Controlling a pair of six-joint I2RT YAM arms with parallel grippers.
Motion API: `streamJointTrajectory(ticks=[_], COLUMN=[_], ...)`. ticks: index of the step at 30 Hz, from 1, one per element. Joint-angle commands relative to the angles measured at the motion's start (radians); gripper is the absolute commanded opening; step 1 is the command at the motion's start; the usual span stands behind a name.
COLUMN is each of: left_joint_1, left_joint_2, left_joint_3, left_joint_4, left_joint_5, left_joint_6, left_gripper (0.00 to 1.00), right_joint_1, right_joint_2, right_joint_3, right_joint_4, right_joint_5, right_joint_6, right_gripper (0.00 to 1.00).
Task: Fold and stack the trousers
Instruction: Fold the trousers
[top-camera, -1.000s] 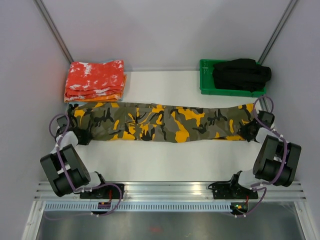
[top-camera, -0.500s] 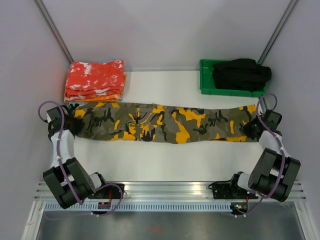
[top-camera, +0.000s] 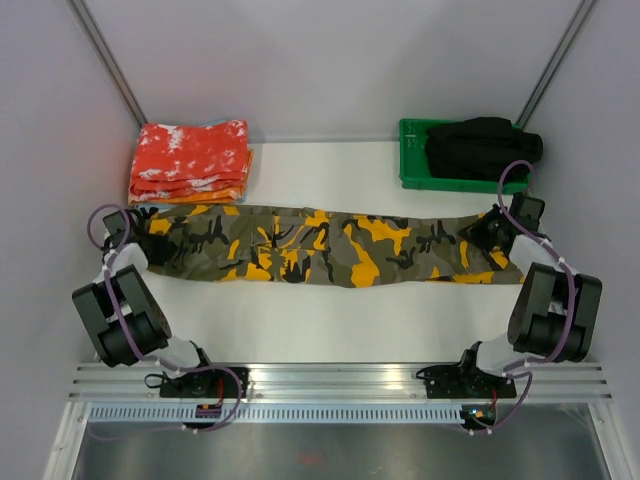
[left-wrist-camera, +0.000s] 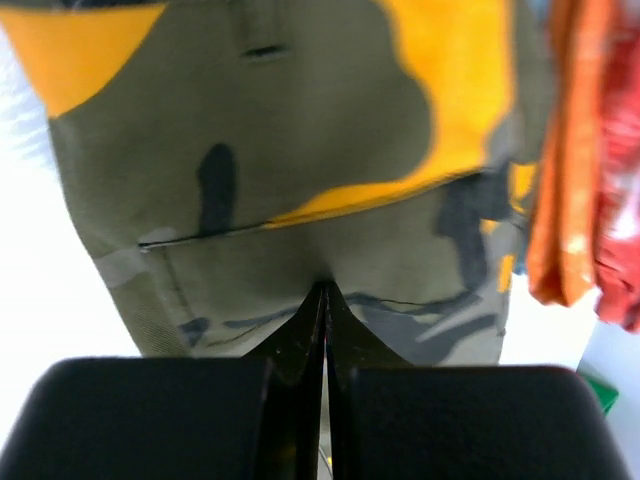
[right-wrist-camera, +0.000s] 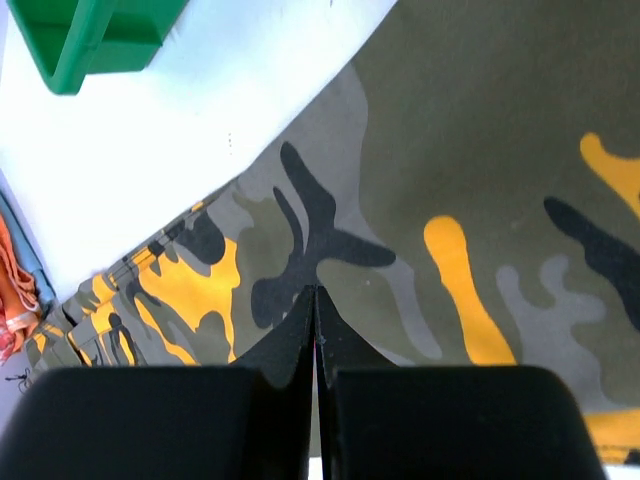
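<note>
The camouflage trousers lie flat and stretched left to right across the middle of the white table. My left gripper is at their left end, shut, with its tips down on the olive cloth and nothing visibly pinched. My right gripper is over the right end, also shut. Its closed tips hover a little above the cloth beside a black patch.
A stack of folded red-orange speckled cloths sits at the back left, just behind the trousers' left end, and shows as an orange edge in the left wrist view. A green tray at the back right holds a black garment.
The left gripper moved from the trousers' near-left corner back and left along the end. The right gripper swung from the near-right corner back over the leg end. Both stayed shut; the trousers barely shifted.
</note>
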Motion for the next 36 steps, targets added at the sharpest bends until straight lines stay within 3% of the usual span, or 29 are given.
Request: streamJointTrajectory(ticks=[1,9,15,21,32,36], left_joint_1=[0.001,0.001,0.004,0.007,0.012,0.016], left_joint_2=[0.05,0.1,0.087,-0.011,-0.084,-0.155], left_joint_3=[-0.02,-0.056,-0.151,-0.211,-0.196,-0.187], left_joint_4=[0.049,0.028,0.052,-0.001,-0.073,-0.144], left_joint_5=[-0.007,-0.127,-0.067,-0.122,-0.145,-0.23], left_joint_6=[-0.121,-0.181,-0.238,-0.255,-0.143,-0.141], left_gripper=[0.02,0.02,0.02,0.02,0.02,0.02], right_joint_1=[0.001,0.001,0.001,-0.006,-0.117,-0.18], right_joint_2=[0.055,0.135,0.166,0.151,0.099,0.043], right_joint_3=[0.061,0.052,0.034,-0.02,-0.127,-0.173], right_joint_4=[0.024,0.021,-0.002,-0.014,-0.023,-0.049], right_joint_5=[0.013,0.002,0.038,0.111,0.199,0.248], right_joint_6=[0.009,-0.021,-0.011,-0.008,0.028,0.032], right_gripper=[0.0,0.0,0.0,0.0,0.0,0.0])
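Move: Both shut grippers hover over opposite ends of the flat camouflage trousers. The left hand has their near edge about 6 cm back and 5 cm below, and the red pile roughly 23 cm ahead and 4 cm to its right. For the right hand, their near right corner lies some 11 cm back, 13 cm to the right and 6 cm below; the green tray is about 20 cm straight ahead. Down first, then back: both hands lower their shut fingertips onto the trousers and stroke the cloth towards its near edge. The left sinks about 5 cm and draws back 5–6 cm, turning slightly counter-clockwise; the right sinks about 6 cm, then sweeps back and outward to the right towards the corner, fingers tipping steeper and turning clockwise. ##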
